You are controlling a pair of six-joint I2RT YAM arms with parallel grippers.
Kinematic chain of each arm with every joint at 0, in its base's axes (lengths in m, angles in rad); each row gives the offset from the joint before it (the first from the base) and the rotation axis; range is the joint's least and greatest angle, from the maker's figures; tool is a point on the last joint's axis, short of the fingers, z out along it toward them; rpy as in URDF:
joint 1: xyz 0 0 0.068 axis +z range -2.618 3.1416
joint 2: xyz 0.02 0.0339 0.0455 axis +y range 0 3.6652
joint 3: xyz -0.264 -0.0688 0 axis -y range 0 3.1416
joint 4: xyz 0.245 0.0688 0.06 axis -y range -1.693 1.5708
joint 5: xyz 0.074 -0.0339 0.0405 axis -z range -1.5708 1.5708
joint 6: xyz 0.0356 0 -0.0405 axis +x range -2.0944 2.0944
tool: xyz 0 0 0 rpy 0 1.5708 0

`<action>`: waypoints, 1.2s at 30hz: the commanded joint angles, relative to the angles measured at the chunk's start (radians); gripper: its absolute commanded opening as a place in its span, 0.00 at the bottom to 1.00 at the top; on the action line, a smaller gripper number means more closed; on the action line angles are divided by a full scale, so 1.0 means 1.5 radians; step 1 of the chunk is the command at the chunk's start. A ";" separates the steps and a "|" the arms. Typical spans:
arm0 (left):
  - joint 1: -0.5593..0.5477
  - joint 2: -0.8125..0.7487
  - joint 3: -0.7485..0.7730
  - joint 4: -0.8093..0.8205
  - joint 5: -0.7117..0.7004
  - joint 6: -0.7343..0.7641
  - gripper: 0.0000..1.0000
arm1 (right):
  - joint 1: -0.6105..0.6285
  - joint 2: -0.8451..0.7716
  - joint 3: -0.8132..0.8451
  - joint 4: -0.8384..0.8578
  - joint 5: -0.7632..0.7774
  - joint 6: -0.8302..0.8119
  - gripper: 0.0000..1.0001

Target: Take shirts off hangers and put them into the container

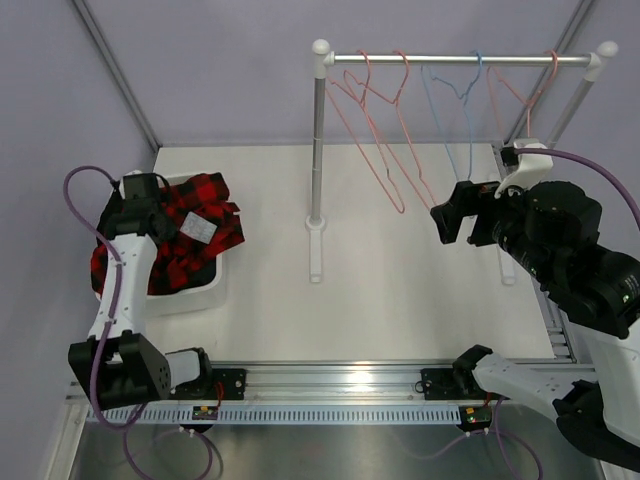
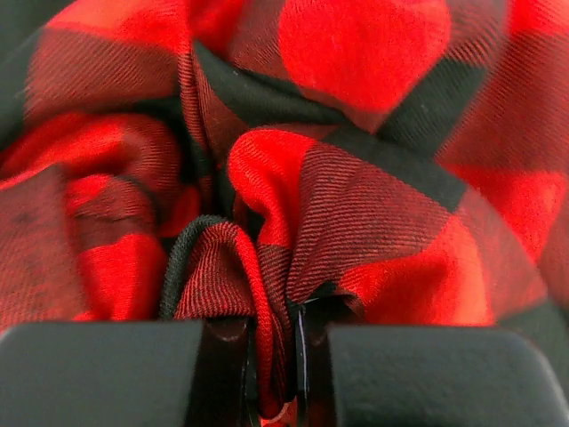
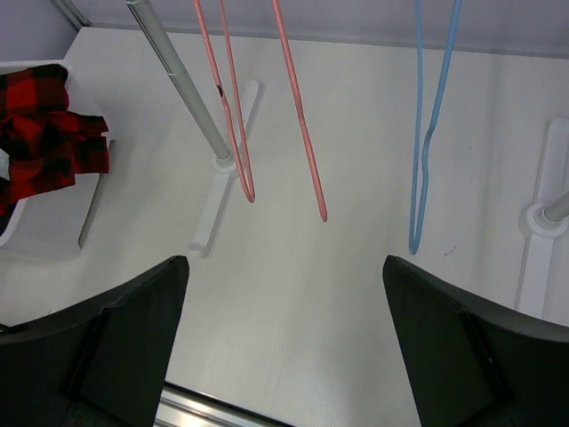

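A red-and-black check shirt [image 1: 190, 230] lies bunched in the white container [image 1: 195, 296] at the table's left. My left gripper [image 1: 152, 205] is down in it, shut on a fold of the shirt [image 2: 373, 178]; the left wrist view shows the cloth pinched between the fingers of the left gripper [image 2: 271, 356]. Bare hangers dangle from the rail: pink hangers [image 1: 375, 150] and a blue hanger [image 1: 455, 110]. My right gripper [image 1: 450, 215] hovers open and holds nothing, just below the blue hanger [image 3: 431, 133]; in its own view the right gripper [image 3: 284, 307] frames bare table.
The grey rail [image 1: 460, 60] spans the back on two white-capped posts; the left post [image 1: 317, 150] stands on a white foot mid-table. Another pink hanger [image 1: 520, 95] is at the rail's right end. An aluminium track [image 1: 330, 380] runs along the near edge.
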 commanded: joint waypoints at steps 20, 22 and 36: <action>0.218 0.138 -0.180 0.000 0.349 -0.131 0.00 | 0.006 -0.037 0.001 0.017 -0.041 0.004 1.00; 0.251 0.139 -0.193 0.017 0.393 -0.155 0.02 | 0.006 -0.034 -0.005 0.019 -0.061 0.006 0.99; 0.239 -0.084 -0.047 -0.068 0.285 -0.101 0.98 | 0.007 0.003 0.102 0.038 -0.300 0.027 0.99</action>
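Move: My left hand, still gripping the red-and-black shirt, hangs over the container, whose middle lies about 13 cm below it, some 2 cm back and 1 cm to the right. The white patch on the shirt lies roughly 8 cm to the hand's right, level fore and aft and about 6 cm lower. From my empty right hand the container's middle is about 60 cm to the left, some 7 cm ahead and 36 cm below. I keep my left hand's grip and push the gathered shirt about 8 cm down into the container, rolling the wrist so the fingers swing from leaning left to pointing forward and steeply down. There I open the fingers wide and lift some 4 cm. Late on, my open right hand drifts left towards the container, back and up, turning counter-clockwise. ##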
